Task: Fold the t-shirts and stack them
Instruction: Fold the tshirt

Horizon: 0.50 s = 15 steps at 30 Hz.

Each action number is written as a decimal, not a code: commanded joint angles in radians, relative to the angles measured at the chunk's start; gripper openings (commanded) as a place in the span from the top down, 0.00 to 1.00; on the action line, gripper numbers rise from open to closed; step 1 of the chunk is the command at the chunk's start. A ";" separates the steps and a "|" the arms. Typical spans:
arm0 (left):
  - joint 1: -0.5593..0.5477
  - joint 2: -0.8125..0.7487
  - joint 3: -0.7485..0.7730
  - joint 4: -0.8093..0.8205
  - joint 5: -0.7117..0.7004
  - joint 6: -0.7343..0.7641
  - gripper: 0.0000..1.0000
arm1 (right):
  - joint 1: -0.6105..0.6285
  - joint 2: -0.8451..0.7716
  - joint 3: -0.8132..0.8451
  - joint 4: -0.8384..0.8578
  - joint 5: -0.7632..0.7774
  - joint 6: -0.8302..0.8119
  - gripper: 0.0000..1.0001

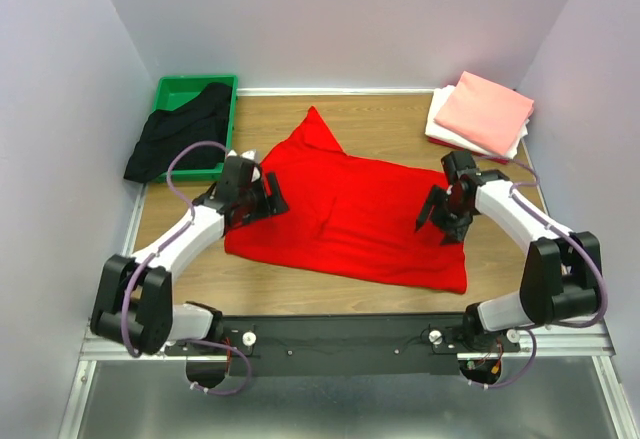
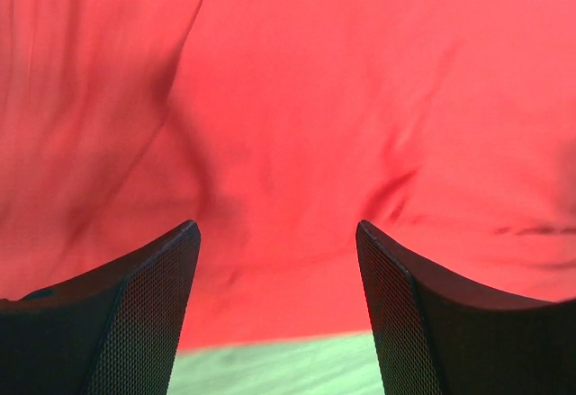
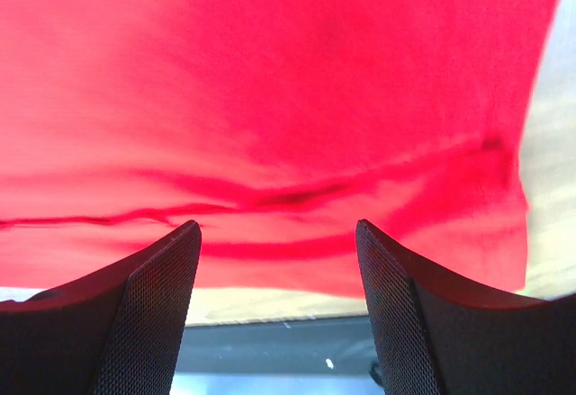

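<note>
A bright red t-shirt (image 1: 350, 214) lies spread across the middle of the table, one corner peaked toward the back. My left gripper (image 1: 268, 197) hovers over its left edge, open, and in the left wrist view mostly red cloth (image 2: 297, 125) lies beyond the left gripper (image 2: 277, 224). My right gripper (image 1: 435, 217) is over the shirt's right side, also open with nothing between its fingers; the right wrist view has the right gripper (image 3: 277, 224) above wrinkled red cloth (image 3: 270, 116). A black t-shirt (image 1: 180, 134) drapes out of the green bin. A folded salmon-pink t-shirt (image 1: 483, 109) rests on a folded white one (image 1: 440, 124).
The green bin (image 1: 195, 87) stands at the back left corner. Pale walls close in the table on three sides. The folded stack sits at the back right. A metal rail (image 1: 350, 344) carrying both arm bases runs along the near edge, with bare wood (image 1: 390, 114) behind the red shirt.
</note>
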 commanded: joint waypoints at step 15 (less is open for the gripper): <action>-0.001 0.498 0.237 0.174 0.044 0.206 0.22 | -0.001 0.205 0.005 0.200 0.247 -0.091 0.23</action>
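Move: The half-folded t-shirt lies under both hands: its middle is about 15 cm right, 4 cm back and 6 cm below the left hand, and some 18 cm left, level with and 4 cm below the right. Its sleeve sticks out about 15 cm ahead and 10 cm right of the left hand; the green bin is roughly 17 cm ahead and 16 cm left of the left hand. The folded stack stands some 23 cm ahead and 10 cm right of the right hand. Both open hands hop forward over the t-shirt, left about 9 cm, right 5, then down onto the cloth. ##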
